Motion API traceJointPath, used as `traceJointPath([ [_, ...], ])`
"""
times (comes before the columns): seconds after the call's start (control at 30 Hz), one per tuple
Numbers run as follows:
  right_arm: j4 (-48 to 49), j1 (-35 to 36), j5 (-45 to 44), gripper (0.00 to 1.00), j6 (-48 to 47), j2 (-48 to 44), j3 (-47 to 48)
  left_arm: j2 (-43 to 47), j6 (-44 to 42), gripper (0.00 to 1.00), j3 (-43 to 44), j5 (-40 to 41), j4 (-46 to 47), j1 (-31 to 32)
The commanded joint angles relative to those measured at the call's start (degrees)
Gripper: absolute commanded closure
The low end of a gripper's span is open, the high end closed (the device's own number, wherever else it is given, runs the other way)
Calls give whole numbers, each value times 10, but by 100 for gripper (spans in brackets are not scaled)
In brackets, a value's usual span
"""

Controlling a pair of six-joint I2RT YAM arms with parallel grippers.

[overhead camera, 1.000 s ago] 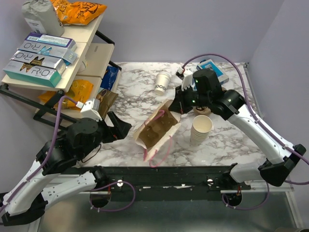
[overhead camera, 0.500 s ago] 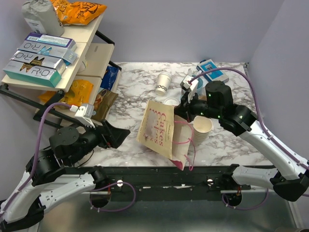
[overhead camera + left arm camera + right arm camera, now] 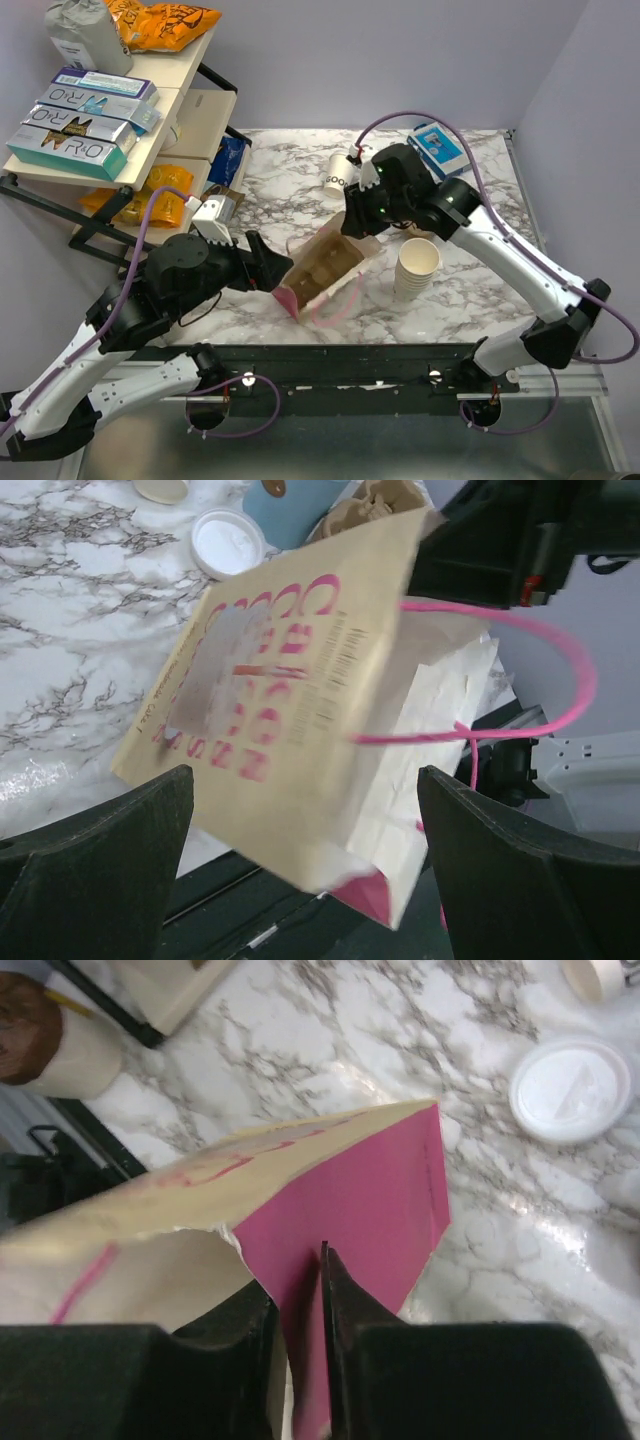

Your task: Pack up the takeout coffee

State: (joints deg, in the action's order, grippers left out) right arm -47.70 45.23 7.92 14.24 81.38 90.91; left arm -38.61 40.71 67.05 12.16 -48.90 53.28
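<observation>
The takeout coffee (image 3: 336, 172), a white cup with dark lettering, stands at the back of the marble table, just behind the right arm. Its round white lid (image 3: 570, 1088) shows from above, and in the left wrist view its lid (image 3: 228, 542) sits beyond the bag. A tan paper bag (image 3: 325, 265) with pink handles tilts mouth-up at mid-table. My right gripper (image 3: 352, 225) is at its far rim, jaws slightly apart around the bag's pink wall (image 3: 340, 1210). My left gripper (image 3: 275, 275) is wide open at the bag's near-left corner (image 3: 290, 680), which lies between its fingers.
A stack of lidless cream cups (image 3: 417, 265) stands right of the bag. A light-blue mug (image 3: 295, 505) sits beside the lid. A shelf rack (image 3: 90, 120) with boxes and snack packets fills the left. A blue box (image 3: 440, 150) lies at the back right.
The right arm swung the hanging bag back leftward, and it now tilts mouth-up. The left gripper came forward to the bag's corner. The right jaws have parted slightly.
</observation>
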Motion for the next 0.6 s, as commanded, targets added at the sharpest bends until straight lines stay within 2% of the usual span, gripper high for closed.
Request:
traceJointPath([
  [0.0,-88,-35,-36,36,53,61,7,-16,-5,1,32,12,-7,1],
  [0.07,-103,-36,-69,22,50,74,22,-17,1,1,35,22,-12,1],
  [0.1,-104,-36,-77,10,47,72,29,-17,2,1,37,31,-15,1],
  [0.13,-101,-36,-94,7,43,61,43,-17,2,1,38,35,-18,1],
  [0.37,-84,-36,-151,5,8,39,66,-18,16,1,31,74,-39,1],
  [0.5,-65,-36,-148,6,25,49,62,-65,64,1,64,146,-97,1],
  [0.57,-57,-36,-131,9,28,60,59,-90,113,1,80,186,-141,1],
])
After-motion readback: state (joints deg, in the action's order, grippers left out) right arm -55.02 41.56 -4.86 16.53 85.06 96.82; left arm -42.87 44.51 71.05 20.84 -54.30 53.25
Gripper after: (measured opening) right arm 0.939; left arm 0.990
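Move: The right hand has the upper edge of the paper bag's far pink side at its barely parted fingertips; the bag's middle is about 4 cm back, 6 cm left and 10 cm below. From there the lid lies roughly 11 cm ahead, the cup stack some 4 cm back and 14 cm right, and the printed cup about 20 cm ahead and 2 cm left. From the left hand the bag is about 4 cm ahead, 10 cm right and 13 cm below. The right fingers let go of the bag's pink edge, spreading from slightly parted to wide while the hand dips about 6 cm, then climbs back to nearly its starting height. All the while it works forward and to the right, away from the bag, turning some 15 degrees clockwise. The open left hand only eases about 2 cm forward and left. ##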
